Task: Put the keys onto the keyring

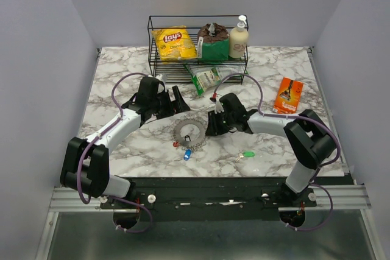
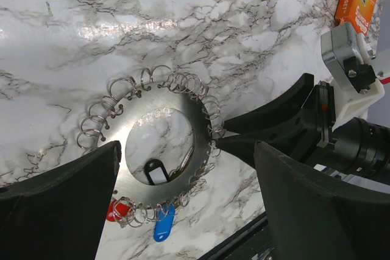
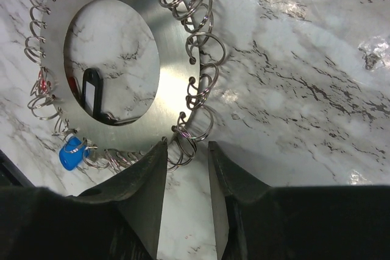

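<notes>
The keyring (image 1: 188,132) is a flat silvery disc with a big hole and wire coils round its rim. It also shows in the left wrist view (image 2: 195,120) and the right wrist view (image 3: 164,95). A blue key (image 1: 187,154) (image 2: 163,223) (image 3: 70,155) and a red key (image 1: 177,145) (image 2: 114,211) hang from coils at its near edge. A green key (image 1: 247,154) lies loose on the table to the right. My right gripper (image 1: 210,127) (image 3: 186,145) is narrowly open with one rim coil between its jaws. My left gripper (image 1: 175,103) (image 2: 186,168) is wide open above the ring and holds nothing.
A black tag (image 2: 156,172) lies inside the disc's hole. A wire basket (image 1: 152,59) at the back holds a Lay's bag (image 1: 173,42), a dark pack and a bottle (image 1: 238,38). A green packet (image 1: 207,77) lies before it. An orange box (image 1: 289,95) lies at the right.
</notes>
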Motion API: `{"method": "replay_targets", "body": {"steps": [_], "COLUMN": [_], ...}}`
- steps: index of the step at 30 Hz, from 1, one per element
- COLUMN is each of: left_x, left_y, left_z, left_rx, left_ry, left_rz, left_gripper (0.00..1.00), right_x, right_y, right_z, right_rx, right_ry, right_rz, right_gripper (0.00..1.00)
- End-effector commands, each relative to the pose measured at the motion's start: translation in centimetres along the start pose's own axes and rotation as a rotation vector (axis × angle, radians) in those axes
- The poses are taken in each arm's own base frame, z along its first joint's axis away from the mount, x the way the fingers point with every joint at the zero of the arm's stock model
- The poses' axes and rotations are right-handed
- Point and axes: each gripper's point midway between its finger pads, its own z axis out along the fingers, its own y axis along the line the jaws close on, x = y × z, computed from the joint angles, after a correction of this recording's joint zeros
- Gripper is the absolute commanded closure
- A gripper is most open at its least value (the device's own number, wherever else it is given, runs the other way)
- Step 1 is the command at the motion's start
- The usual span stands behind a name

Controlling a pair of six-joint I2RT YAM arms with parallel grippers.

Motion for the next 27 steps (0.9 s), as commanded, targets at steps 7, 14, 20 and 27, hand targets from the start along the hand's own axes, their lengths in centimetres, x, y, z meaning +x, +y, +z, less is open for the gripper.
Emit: {"method": "replay_targets", "body": {"steps": [7,14,20,27], "left_x": [-0.14,-0.03,0.22,0.24], "left_y": [-0.31,-0.28,0.10,0.04], "left_z": [-0.46,-0.57,-0.45,-0.40], "left_rx": [0.010,0.008,-0.001,0.002], "left_ry": [-0.005,-0.005,0.001,0.001], "left_rz": [0.021,0.023,0.021,0.024], "left_gripper": [0.01,0.01,0.01,0.01], "right_x": [-0.94,-0.90,-0.68,-0.70], "right_y": [1.34,1.25,0.99,0.72], "right_z": [0.16,0.20,-0.02,-0.03], "right_rx": [-0.079,-0.076,-0.063,-0.048], "right_ry": [-0.029,-0.032,-0.032,-0.024], "right_rz": [-0.005,-0.003,-0.010,-0.027], "right_gripper": [0.64,0.70,0.76,0.89]}}
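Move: The right fingers, partly open just above the table, are at the small ring on the keyring disc's right edge, about 1 cm to their left. The disc's middle is some 6 cm left and level. The black key tag in its hole is about 7 cm left and 2 cm back, the blue one roughly 7 cm left and 7 cm back. From the idle left hand the small ring is some 6 cm back, 7 cm right and 11 cm below. The right hand edges about 1 cm left and closes its fingers almost shut on the small ring. ##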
